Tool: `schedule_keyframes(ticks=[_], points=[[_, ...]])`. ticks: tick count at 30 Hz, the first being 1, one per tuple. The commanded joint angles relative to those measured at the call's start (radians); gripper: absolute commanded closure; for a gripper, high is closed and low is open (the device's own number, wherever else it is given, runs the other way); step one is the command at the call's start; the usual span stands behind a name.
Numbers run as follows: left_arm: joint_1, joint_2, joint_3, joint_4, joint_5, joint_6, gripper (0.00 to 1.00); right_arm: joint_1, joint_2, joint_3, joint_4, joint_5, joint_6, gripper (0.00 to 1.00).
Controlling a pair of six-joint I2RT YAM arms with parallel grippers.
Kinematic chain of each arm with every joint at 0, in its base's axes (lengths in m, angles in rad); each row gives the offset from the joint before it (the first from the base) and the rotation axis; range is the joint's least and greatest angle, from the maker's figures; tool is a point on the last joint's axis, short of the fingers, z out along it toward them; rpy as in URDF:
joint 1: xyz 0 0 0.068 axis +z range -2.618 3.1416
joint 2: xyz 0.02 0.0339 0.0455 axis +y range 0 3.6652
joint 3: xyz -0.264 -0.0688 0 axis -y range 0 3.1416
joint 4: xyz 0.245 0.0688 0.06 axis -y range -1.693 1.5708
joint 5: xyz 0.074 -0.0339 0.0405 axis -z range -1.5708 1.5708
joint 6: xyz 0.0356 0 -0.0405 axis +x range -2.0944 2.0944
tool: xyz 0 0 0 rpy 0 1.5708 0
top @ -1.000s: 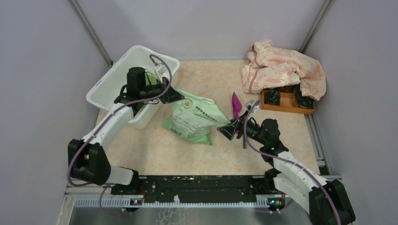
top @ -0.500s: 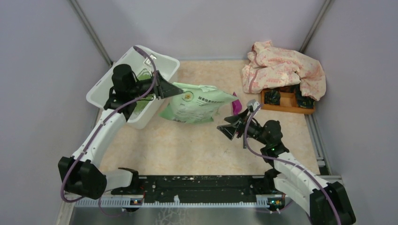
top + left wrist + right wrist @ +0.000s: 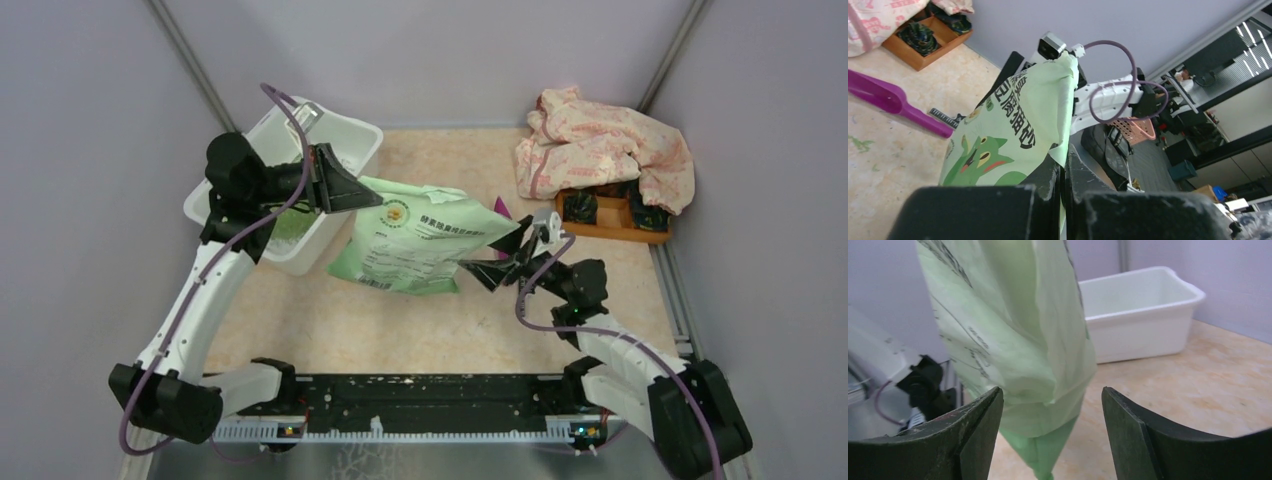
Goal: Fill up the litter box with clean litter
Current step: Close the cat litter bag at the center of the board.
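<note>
The litter box is a white tub at the back left, partly covered by my left arm; it also shows in the right wrist view as the litter box. A pale green patch of litter shows faintly inside it. My left gripper is shut on the top edge of the light green printed bag and holds it off the table. In the left wrist view the left gripper pinches the bag. My right gripper is open, with the bag's lower corner hanging between its fingers.
A purple scoop lies on the table behind the bag. An orange wooden tray sits at the back right, partly under a pink patterned cloth. Grey walls close in the table on three sides.
My left gripper has lifted the bag off the table, up and slightly left beside the tub. My right gripper has risen to the bag's right end, still open.
</note>
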Motion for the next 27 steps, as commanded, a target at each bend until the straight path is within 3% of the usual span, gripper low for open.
schedule_keyframes(ticks=[1,4,8,11,14,17,18,25,27], points=[[0.01,-0.038,0.061,0.21,0.061,-0.143,1.0,-0.007,0.119,0.102,0.419,-0.252,0.232,0.29],[0.014,-0.033,0.06,0.288,0.077,-0.204,1.0,-0.007,0.241,0.145,0.685,-0.336,0.451,0.32],[0.019,-0.022,0.047,0.38,0.088,-0.279,1.0,0.015,0.26,0.187,0.694,-0.359,0.478,0.35],[0.02,-0.008,0.028,0.502,0.092,-0.372,1.0,0.016,0.269,0.209,0.693,-0.354,0.481,0.44],[0.022,0.013,0.01,0.653,0.093,-0.479,1.0,0.016,0.28,0.228,0.692,-0.346,0.483,0.67],[0.033,0.026,0.009,0.701,0.094,-0.527,1.0,0.015,0.267,0.234,0.689,-0.319,0.49,0.95],[0.04,0.026,0.01,0.707,0.092,-0.535,1.0,0.013,0.26,0.238,0.676,-0.314,0.496,1.0],[0.161,0.001,-0.041,0.753,0.068,-0.602,1.0,-0.009,0.104,0.212,0.487,-0.313,0.435,1.0],[0.208,-0.022,-0.072,0.688,0.053,-0.55,0.99,-0.009,0.054,0.185,0.375,-0.289,0.361,1.0]])
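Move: Just above the right hand's open fingers, about 4 cm up and 2 cm to their left, is the cat litter bag's loose right edge, with no offset ahead or back. From that hand, the purple scoop lies some 18 cm ahead and 8 cm right, the black ruler about 5 cm ahead and 12 cm right, both some 23 cm lower. The left hand already pinches the bag's top left corner; that right edge lies about 17 cm to its right, 12 cm below, level fore and aft. Rising about 8 cm while drawing back some 6 cm and slightly left, the right hand turns about 25 degrees counter-clockwise, shuts its wide-open fingers on the bag's right edge and keeps lifting. The left hand keeps its pinch, going up some 5 cm and back 3 cm, then easing left and forward, away from the right hand. ##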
